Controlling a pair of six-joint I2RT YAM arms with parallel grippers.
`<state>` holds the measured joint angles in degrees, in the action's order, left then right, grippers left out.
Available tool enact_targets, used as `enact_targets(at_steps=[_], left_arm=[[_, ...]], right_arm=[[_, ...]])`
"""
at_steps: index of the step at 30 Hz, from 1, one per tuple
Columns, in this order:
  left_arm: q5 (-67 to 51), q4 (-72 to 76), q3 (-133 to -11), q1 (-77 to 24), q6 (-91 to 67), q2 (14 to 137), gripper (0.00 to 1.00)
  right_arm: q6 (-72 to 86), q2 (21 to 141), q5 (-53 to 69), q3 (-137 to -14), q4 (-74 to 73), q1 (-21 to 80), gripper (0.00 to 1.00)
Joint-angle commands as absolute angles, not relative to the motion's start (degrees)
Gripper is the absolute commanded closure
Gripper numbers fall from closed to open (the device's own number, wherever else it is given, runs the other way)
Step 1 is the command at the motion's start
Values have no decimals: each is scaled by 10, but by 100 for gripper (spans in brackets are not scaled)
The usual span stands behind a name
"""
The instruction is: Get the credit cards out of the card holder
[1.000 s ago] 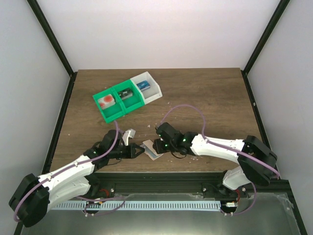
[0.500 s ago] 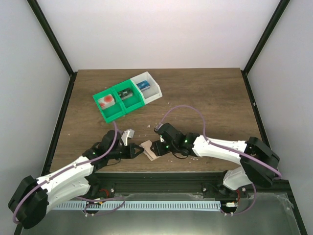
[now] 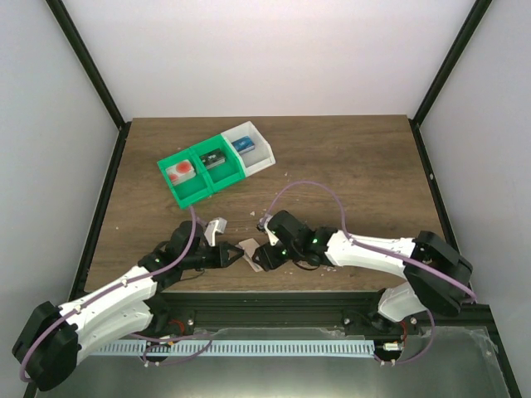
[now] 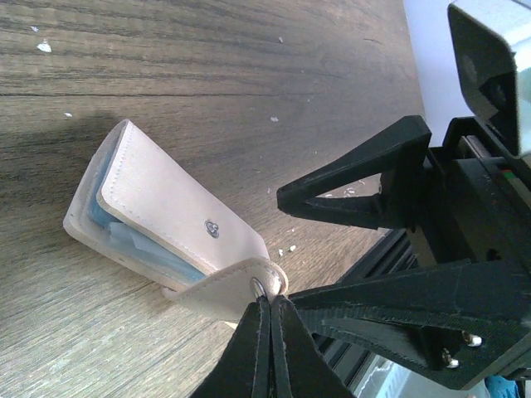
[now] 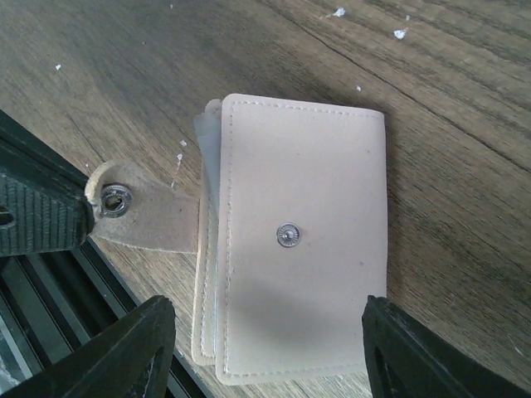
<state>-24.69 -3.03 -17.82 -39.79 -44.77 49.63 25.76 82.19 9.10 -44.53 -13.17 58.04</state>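
The card holder [image 3: 251, 251] lies flat near the table's front edge, a pale sleeve with a snap stud on its cover [image 5: 307, 249]. Its small tab [image 4: 224, 294] sticks out sideways, and my left gripper [image 4: 270, 305] is shut on the tab's snap end. Blue edges of the credit cards [image 4: 124, 236] show between the holder's layers in the left wrist view. My right gripper [image 5: 267, 303] is open, its fingers [image 5: 124, 348] standing either side of the holder's near end without touching it. In the top view both grippers meet over the holder, the left gripper [image 3: 236, 255] and the right gripper [image 3: 267, 251].
A green bin [image 3: 187, 192] with two compartments and a white bin [image 3: 264, 154] stand at the back left; they hold a red-orange item [image 3: 180, 172], a dark item [image 3: 215, 159] and a blue item [image 3: 241, 143]. The black front rail [image 5: 33, 307] runs just beside the holder.
My right gripper's jaws have spread wider and it has shifted slightly left over the holder. The left gripper stays shut on the tab, and the holder has turned a little.
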Motion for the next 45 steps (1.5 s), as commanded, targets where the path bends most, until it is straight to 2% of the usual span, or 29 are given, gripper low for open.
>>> enact_targets(at_steps=[1,12,23,41,45], left_arm=[[-256,-15,-181,-396,-450,492,100],[-257,-12,-187,-396,-453,493,100],[-259,-18,-190,-396,-447,494,100],[-266,-14,-183,-396,-448,491,100],[-260,-20,-179,-396,-440,495,100]], right_arm=[[246,838,92,-449,-120,591,36],[236,875,67,-481,-134,602,38],[249,860,27,-479,-133,601,56],[259,853,-24,-474,-126,601,67],[273,840,-59,-473,-138,602,78]])
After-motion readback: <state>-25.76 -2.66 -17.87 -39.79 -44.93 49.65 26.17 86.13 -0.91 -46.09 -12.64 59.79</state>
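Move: The card holder's middle lies about 2 cm ahead, 2 cm left and 3 cm below the right hand, whose open fingers straddle its near end. Its snap strap, shut in the left fingers, is some 5 cm left of the right hand and about level with it. From the left hand the holder's middle is roughly 2 cm ahead, 3 cm right and 3 cm lower. The green tray stands about 22 cm ahead and 14 cm left of the right hand. The right fingertips come onto the near corner of the holder's cover, one on each side of the cover's open edge, and push it forward: the hand first sinks about 2.5 cm, easing back slightly, then goes forward nearly 3 cm with a slight rise, its fingers closing from well open to about a quarter. The left hand stays put, keeping its pinch on the strap. ##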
